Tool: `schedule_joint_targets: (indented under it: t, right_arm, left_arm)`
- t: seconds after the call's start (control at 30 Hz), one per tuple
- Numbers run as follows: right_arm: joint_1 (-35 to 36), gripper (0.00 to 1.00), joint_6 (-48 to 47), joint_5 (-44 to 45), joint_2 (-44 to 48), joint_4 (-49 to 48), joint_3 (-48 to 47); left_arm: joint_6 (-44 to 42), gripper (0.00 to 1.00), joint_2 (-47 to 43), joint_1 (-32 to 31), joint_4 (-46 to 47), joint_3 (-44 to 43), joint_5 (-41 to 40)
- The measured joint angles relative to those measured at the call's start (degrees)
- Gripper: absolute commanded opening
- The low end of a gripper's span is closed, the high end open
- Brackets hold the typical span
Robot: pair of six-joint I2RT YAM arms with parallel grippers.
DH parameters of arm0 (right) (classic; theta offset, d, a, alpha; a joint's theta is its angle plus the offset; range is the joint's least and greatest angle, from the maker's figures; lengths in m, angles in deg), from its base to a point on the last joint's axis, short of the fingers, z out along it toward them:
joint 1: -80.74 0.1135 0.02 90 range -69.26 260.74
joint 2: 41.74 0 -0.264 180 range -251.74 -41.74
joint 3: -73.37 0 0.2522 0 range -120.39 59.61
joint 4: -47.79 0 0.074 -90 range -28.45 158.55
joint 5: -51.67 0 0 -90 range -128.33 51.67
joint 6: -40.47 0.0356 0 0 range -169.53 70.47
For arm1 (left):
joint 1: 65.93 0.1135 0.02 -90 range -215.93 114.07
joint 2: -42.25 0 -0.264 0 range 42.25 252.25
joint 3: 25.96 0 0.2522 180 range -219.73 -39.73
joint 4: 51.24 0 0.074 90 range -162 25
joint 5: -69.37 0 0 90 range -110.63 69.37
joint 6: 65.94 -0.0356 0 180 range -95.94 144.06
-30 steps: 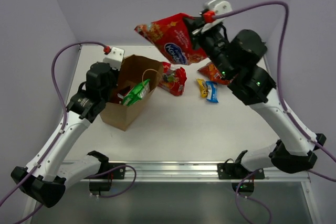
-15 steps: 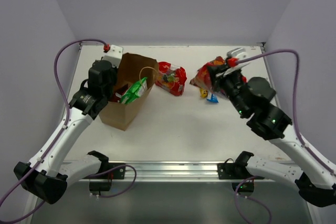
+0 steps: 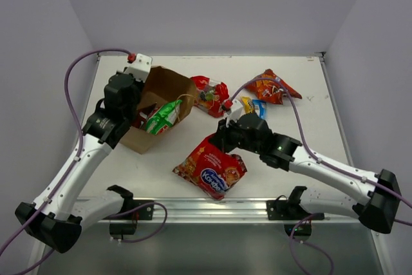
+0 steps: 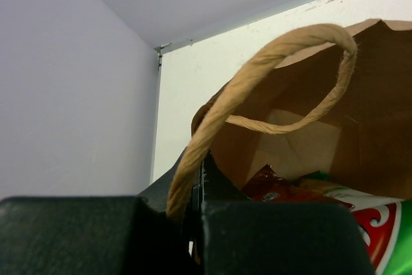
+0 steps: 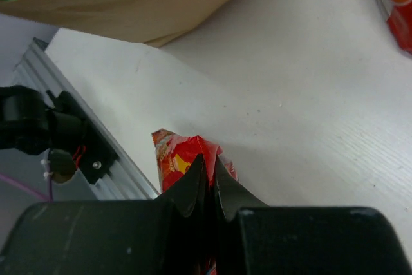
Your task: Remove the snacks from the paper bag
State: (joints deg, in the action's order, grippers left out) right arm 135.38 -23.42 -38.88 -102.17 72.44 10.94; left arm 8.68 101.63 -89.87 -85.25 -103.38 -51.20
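The brown paper bag (image 3: 168,85) leans over at the left, mouth toward the right. My left gripper (image 3: 140,94) is shut on its twisted loop handle (image 4: 257,69). A green-and-white packet (image 3: 162,115) pokes from the mouth, and a red packet (image 4: 277,188) shows deeper inside. My right gripper (image 3: 219,141) is shut on the top edge of the largest red packet (image 3: 209,172), which hangs over the table near the front rail; it is the red foil (image 5: 177,152) at my fingertips. Outside the bag lie a red packet (image 3: 211,94), an orange one (image 3: 273,88) and a small yellow-and-blue one (image 3: 253,107).
An aluminium rail (image 3: 206,207) runs along the table's near edge, right beside the big red packet. Purple-grey walls close in the left, back and right. The right arm's cable (image 3: 257,82) arcs over the loose packets.
The right arm has swung the big red packet from high over the back of the table down to the front edge. The bag has tipped a little further over.
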Motion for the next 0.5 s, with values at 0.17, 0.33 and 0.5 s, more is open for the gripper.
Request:
schedule_joint_targets:
  t: [0.17, 0.33, 0.5]
  right_arm:
    - [-3.48, 0.0, 4.57, 2.45, -10.21, -3.78, 0.44]
    - [-9.99, 0.24, 5.38, 6.32, -16.59, -5.01, 0.44]
    - [-11.65, 0.61, -1.79, 10.95, -17.84, -1.7, -4.7]
  left_arm:
    - [-1.66, 0.0, -1.66, 0.0, 1.09, 0.0, 2.03]
    - [-2.69, 0.0, -2.4, 0.0, 1.99, 0.22, 3.82]
    - [-3.34, 0.0, -2.54, 0.0, 2.19, 0.79, 5.75]
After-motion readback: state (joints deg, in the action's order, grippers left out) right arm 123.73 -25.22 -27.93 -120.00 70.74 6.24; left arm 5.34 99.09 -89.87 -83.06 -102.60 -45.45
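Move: With the cookie bag's top corner already pinched in the right gripper, the bare table to lay it on is almost straight below, roughly 3 cm to the right and 14 cm down. The red gummy bag lies about 22 cm ahead of the hand; the yellow snack about 19 cm ahead and 13 cm right. The paper bag stands some 14 cm ahead and 20 cm left. From the left gripper, that bare spot is about 15 cm back, 28 cm right and 24 cm down. Sweep the right gripper forward about 11 cm towards the gummy bag while sinking some 9 cm, drifting a little right and turning about 20 degrees clockwise, so the cookie bag is drawn out flat behind it. Near the lowest point open the fingers about halfway, let go of the corner and start up 2 cm. Keep the left gripper shut on the paper bag's rim, easing it up slightly. ##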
